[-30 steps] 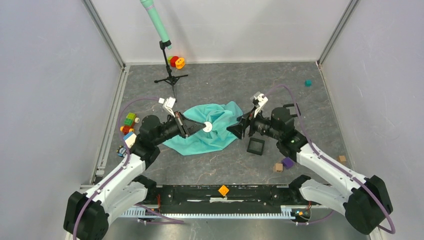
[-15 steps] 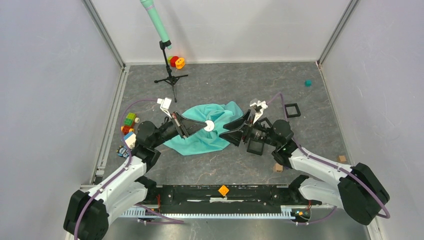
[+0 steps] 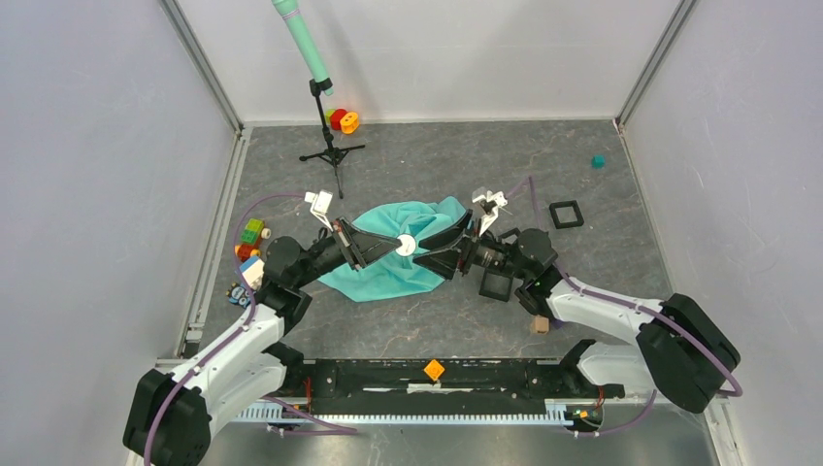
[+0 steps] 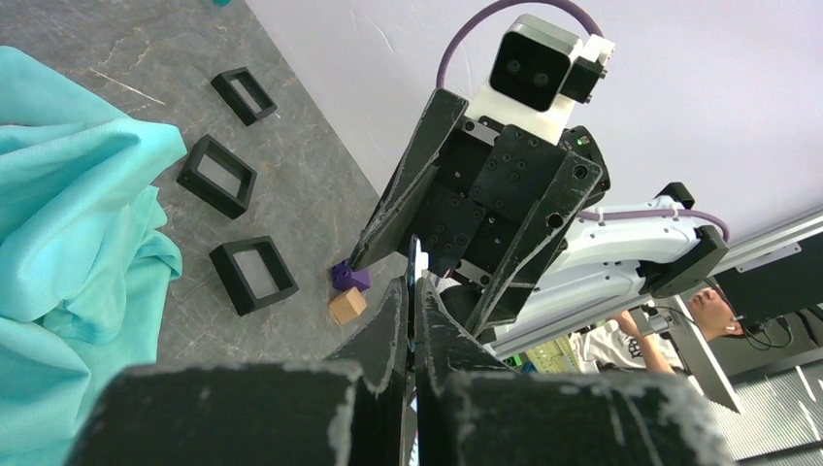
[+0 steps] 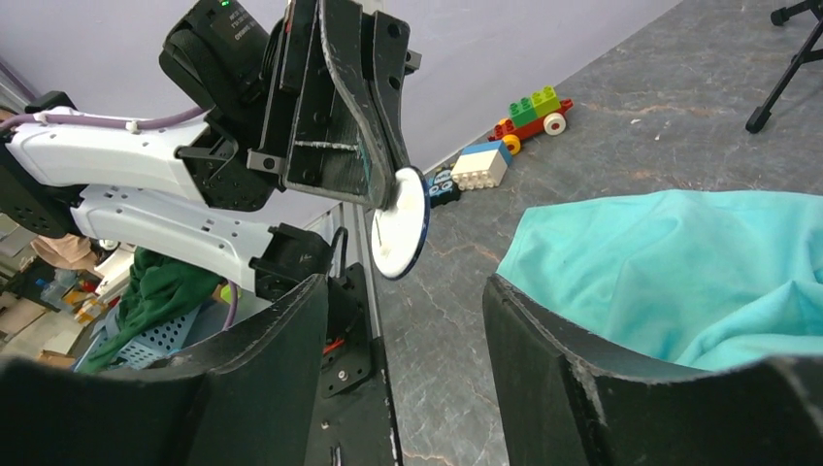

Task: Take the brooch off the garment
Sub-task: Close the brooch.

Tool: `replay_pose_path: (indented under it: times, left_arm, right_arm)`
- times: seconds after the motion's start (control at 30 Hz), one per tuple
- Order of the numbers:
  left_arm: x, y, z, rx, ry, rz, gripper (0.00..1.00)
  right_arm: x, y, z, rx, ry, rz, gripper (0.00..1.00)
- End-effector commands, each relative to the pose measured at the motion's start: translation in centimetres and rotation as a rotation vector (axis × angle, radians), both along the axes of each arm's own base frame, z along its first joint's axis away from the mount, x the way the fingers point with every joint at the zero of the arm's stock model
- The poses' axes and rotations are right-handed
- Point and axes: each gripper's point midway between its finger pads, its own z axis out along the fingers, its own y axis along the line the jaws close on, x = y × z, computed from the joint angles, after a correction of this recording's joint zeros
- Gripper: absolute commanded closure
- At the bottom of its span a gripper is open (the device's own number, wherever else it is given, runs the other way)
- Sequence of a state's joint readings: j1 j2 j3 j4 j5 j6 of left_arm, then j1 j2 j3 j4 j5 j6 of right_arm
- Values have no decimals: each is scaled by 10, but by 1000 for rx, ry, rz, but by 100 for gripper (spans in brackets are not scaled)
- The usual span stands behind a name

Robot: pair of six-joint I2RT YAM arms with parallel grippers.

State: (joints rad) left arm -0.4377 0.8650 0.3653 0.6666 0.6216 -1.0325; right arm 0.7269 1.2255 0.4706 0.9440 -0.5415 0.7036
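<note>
The garment (image 3: 386, 277) lies crumpled in turquoise folds on the grey floor, also at the left of the left wrist view (image 4: 68, 223) and at the right of the right wrist view (image 5: 679, 262). The brooch (image 3: 407, 244) is a white round disc with a dark rim. My left gripper (image 3: 396, 243) is shut on its edge and holds it up off the cloth (image 5: 401, 225). My right gripper (image 3: 427, 254) faces it, open, with its two fingers reaching either side of the disc without touching (image 5: 406, 283).
Black square frames (image 3: 566, 214) lie by the right arm (image 3: 496, 283). A wooden cube (image 3: 540, 325) sits nearer. Toy bricks (image 3: 252, 238) are at the left wall. A microphone stand (image 3: 328, 136) and red and orange pieces (image 3: 343, 120) stand at the back.
My right gripper has moved left toward the brooch and its jaws have narrowed somewhat. The left gripper has kept the brooch almost still.
</note>
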Motion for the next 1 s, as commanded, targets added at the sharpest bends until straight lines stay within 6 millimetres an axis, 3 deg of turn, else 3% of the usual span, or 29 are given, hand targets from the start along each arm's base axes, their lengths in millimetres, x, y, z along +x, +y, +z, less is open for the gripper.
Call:
replay_pose_path:
  times: [0.0, 0.57, 0.97]
  left_arm:
    - [-3, 2, 15, -45, -34, -1, 98]
    - [-12, 0, 21, -59, -46, -47, 98]
    - [-14, -2, 18, -48, -41, -75, 98]
  right_arm:
    - [4, 7, 36, 86, -69, 5, 37]
    - [6, 15, 41, 101, -52, 32, 63]
    - [5, 20, 43, 114, -40, 53, 64]
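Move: At the left fingertips, already pinched, hangs the brooch, its middle about 2 cm to that hand's right, 1 cm back and 1 cm below. From the open right hand the brooch lies some 3 cm to the left, about 1 cm farther out and 1 cm higher. Under both lies the garment, its middle roughly 6 cm left, 1 cm ahead and 23 cm below the right hand; a black frame stands about 18 cm right of that hand, 5 cm back and equally low. Closing its wide-open fingers to a bit over half their former gap, the right hand eases about 1.5 cm left and about as much up, edging slightly forward, so its tips come in around the brooch's near edge, then nearly stops. The left hand keeps its pinch and drifts about 1 cm back and up. ##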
